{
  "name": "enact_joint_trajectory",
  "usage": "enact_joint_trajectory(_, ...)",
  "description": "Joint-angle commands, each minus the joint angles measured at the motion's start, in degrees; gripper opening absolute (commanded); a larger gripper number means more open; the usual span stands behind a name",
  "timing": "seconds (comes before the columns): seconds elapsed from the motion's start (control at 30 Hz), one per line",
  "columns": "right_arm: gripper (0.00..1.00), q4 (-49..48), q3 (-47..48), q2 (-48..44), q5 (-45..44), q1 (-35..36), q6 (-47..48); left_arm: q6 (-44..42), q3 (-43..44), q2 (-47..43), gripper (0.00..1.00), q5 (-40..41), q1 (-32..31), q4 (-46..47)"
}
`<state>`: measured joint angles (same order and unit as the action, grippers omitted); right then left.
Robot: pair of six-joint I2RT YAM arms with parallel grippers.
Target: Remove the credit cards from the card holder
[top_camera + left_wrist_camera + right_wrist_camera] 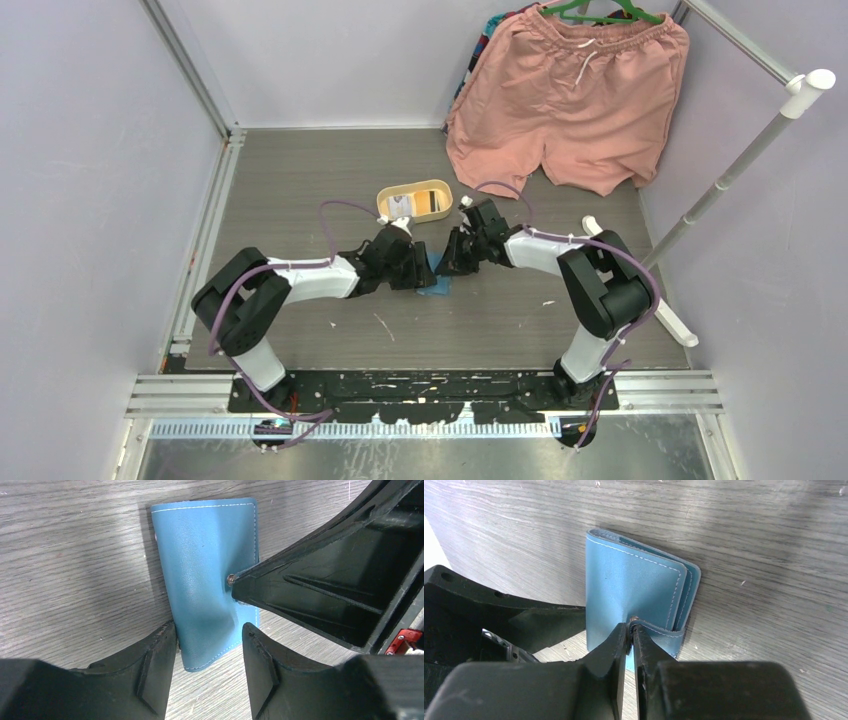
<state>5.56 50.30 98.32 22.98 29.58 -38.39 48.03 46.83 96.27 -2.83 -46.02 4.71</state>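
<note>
The teal-blue card holder (438, 279) (205, 565) (624, 587) lies folded shut on the grey table between both arms. My left gripper (420, 268) (210, 630) straddles its near end, one finger against each long side, closing on it. From the other side my right gripper (452, 260) (631, 626) is shut on the holder's strap tab (659, 630) at the metal snap (230, 579). No credit cards show at the holder. A whitish card (400, 207) with dark marks lies in the yellow tray.
The yellow oval tray (440, 187) stands just behind the grippers. Pink shorts (570, 100) hang at the back right, reaching down onto the table. A white pole (740, 160) slants along the right side. Pale lavender walls close in left and right.
</note>
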Motion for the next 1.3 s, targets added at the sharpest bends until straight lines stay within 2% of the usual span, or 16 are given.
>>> enact_joint_trajectory(0.0,0.17,-3.3,0.8,1.3,-1.8,1.0,-1.9,0.0,-2.0,2.4,0.52,0.3,-0.5,-2.7)
enact_joint_trajectory(0.27,0.21,-7.6,-1.2,0.5,-3.3,1.0,-4.5,-0.6,-2.3,2.5,0.48,1.2,-0.5,-3.7)
enact_joint_trajectory(0.43,0.31,-8.5,-1.4,1.3,-2.7,1.0,-5.4,-0.5,-2.4,2.9,0.35,1.4,-0.5,-3.7)
enact_joint_trajectory(0.53,0.35,-9.0,-1.7,1.6,-2.4,1.0,-5.8,-0.4,-2.5,3.0,0.34,1.7,-0.5,-4.0)
enact_joint_trajectory(0.8,0.37,-11.2,-2.9,2.5,-2.0,1.0,-7.2,-0.1,-2.6,3.6,0.3,1.8,-0.5,-3.6)
enact_joint_trajectory(1.0,0.37,-13.8,-4.4,4.0,-1.5,1.0,-8.9,0.0,-2.1,3.7,0.19,0.9,-0.5,-2.9)
enact_joint_trajectory(1.1,0.37,-14.6,-4.9,3.9,-1.6,1.0,-9.3,0.0,-1.9,3.5,0.02,0.5,-0.5,-3.0)
enact_joint_trajectory(1.27,0.38,-13.4,-4.0,2.3,-1.5,1.0,-9.2,0.3,-2.2,4.2,0.0,0.3,-0.5,-2.9)
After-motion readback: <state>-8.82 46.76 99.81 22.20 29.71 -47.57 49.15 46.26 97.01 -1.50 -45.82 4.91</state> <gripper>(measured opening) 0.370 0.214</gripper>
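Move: The blue card holder lies by both hands, about 1 cm below their hand points. Its middle is some 3 cm ahead and 2 cm right of the left hand, whose parted fingers straddle its near end. From the right hand, its middle is about 1 cm ahead and 2 cm left, and its strap snap is right at those fingertips. The shallow tray stands about 14 cm ahead and 6 cm left of the right hand. The right fingers open at the snap, shifting 3 cm forward-left; the left close, pinching the holder's near end. ##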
